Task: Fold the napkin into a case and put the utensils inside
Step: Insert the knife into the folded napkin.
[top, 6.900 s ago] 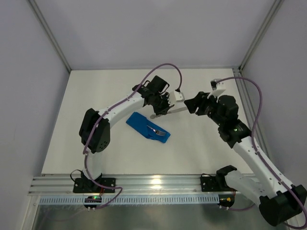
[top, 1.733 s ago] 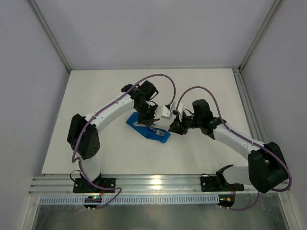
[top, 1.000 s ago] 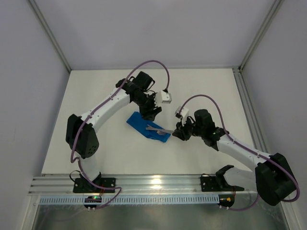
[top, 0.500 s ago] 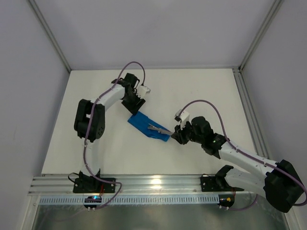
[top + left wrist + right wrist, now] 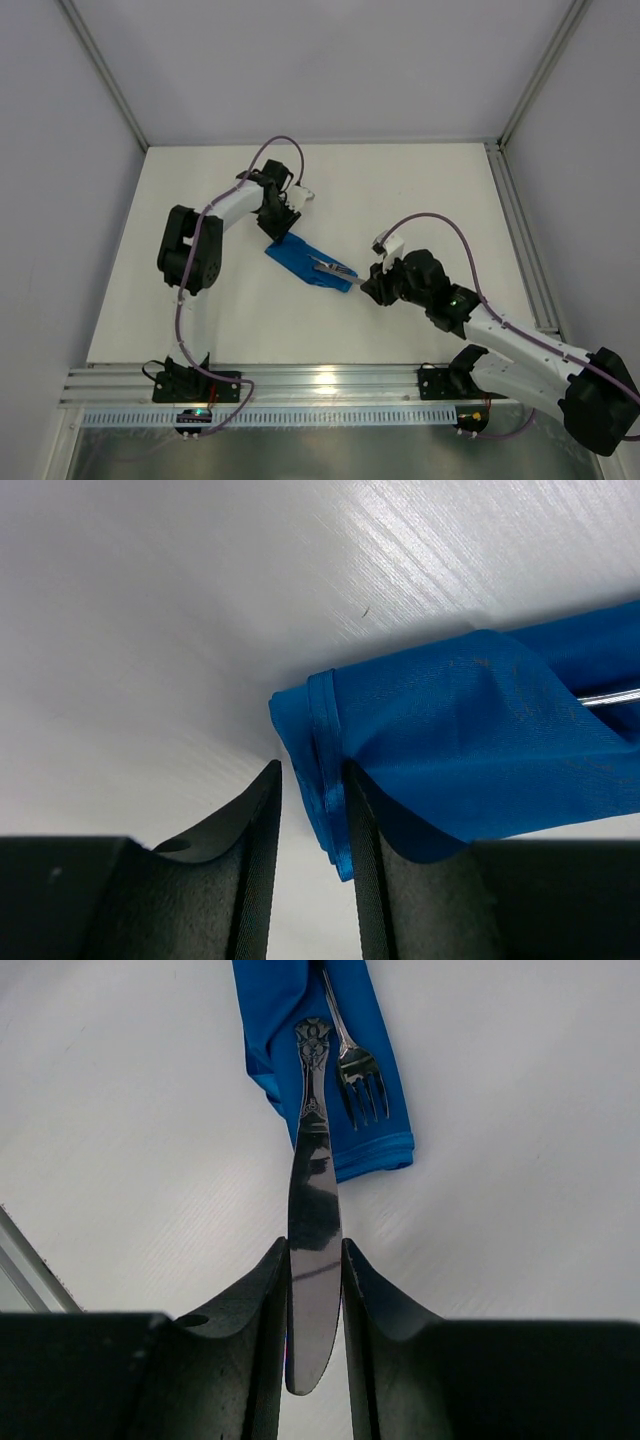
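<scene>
The napkin (image 5: 305, 262) lies folded as a narrow bright blue case (image 5: 300, 1020) on the white table. In the right wrist view the fork (image 5: 360, 1080) rests on it, tines toward its near end. My right gripper (image 5: 314, 1250) is shut on the blade of the knife (image 5: 312, 1190), whose handle reaches over the cloth beside the fork. In the top view this right gripper (image 5: 368, 284) sits just off the case's lower right end. My left gripper (image 5: 279, 228) is at the upper left end. Its jaws stand narrowly apart around the hemmed end fold (image 5: 325, 740), which lies against one finger (image 5: 362, 880).
A silver rail (image 5: 320, 380) runs along the near table edge with both arm bases on it. Grey enclosure walls and metal posts (image 5: 105, 80) bound the table at left, back and right. Purple cables (image 5: 430, 222) loop above both arms.
My left gripper left the middle of the case, came down at its upper left end, and its jaws opened slightly. The right gripper came down toward the near side and closed on the knife.
</scene>
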You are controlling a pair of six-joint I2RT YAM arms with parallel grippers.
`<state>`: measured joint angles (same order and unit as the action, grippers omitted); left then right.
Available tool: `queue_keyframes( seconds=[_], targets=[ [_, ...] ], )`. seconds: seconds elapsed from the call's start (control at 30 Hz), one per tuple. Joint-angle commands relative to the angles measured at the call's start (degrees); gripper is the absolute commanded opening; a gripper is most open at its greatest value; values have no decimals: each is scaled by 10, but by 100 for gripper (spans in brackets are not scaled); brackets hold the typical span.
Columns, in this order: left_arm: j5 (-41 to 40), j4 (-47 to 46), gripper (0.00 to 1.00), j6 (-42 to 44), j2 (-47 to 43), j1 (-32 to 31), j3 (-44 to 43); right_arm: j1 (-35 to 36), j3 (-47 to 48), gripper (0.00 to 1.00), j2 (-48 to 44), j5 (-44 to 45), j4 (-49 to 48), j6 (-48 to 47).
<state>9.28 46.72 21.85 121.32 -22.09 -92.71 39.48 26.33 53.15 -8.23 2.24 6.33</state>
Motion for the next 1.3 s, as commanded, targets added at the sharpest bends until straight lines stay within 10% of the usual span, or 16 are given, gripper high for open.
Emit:
queue_keyframes(
  seconds=[0.0,1.27],
  targets=[
    [13,-23,34,3,-20,1,13,9,-9,4,-3,-1,-14,19],
    [45,-28,32,46,-54,1,40,95,235,4,397,58,-39,3]
  ],
)
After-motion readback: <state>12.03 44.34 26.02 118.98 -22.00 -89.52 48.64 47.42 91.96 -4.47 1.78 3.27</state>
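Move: Ahead and left of the right hand, which holds the knife by its blade with the handle leading, the folded napkin's pocket mouth lies about 8 cm farther out, 15 cm left and 10 cm below. The fork's head is some 6 cm ahead, 8 cm left, and the napkin's open end about 2 cm ahead, 6 cm left, both also 10 cm down. From the left hand, at the napkin's closed end, the mouth is roughly 7 cm back and 11 cm right, at about table height. Dipping first about 6 cm with a slight draw back, the right hand then swings left and a little forward towards the pocket mouth, rising briefly before it sinks again, some 9 cm left in all. It feeds the knife's handle under the napkin's flap beside the fork, keeping its pinch on the blade while the fingers tip about 15 degrees steeper. The left fingers stay on the closed end. ##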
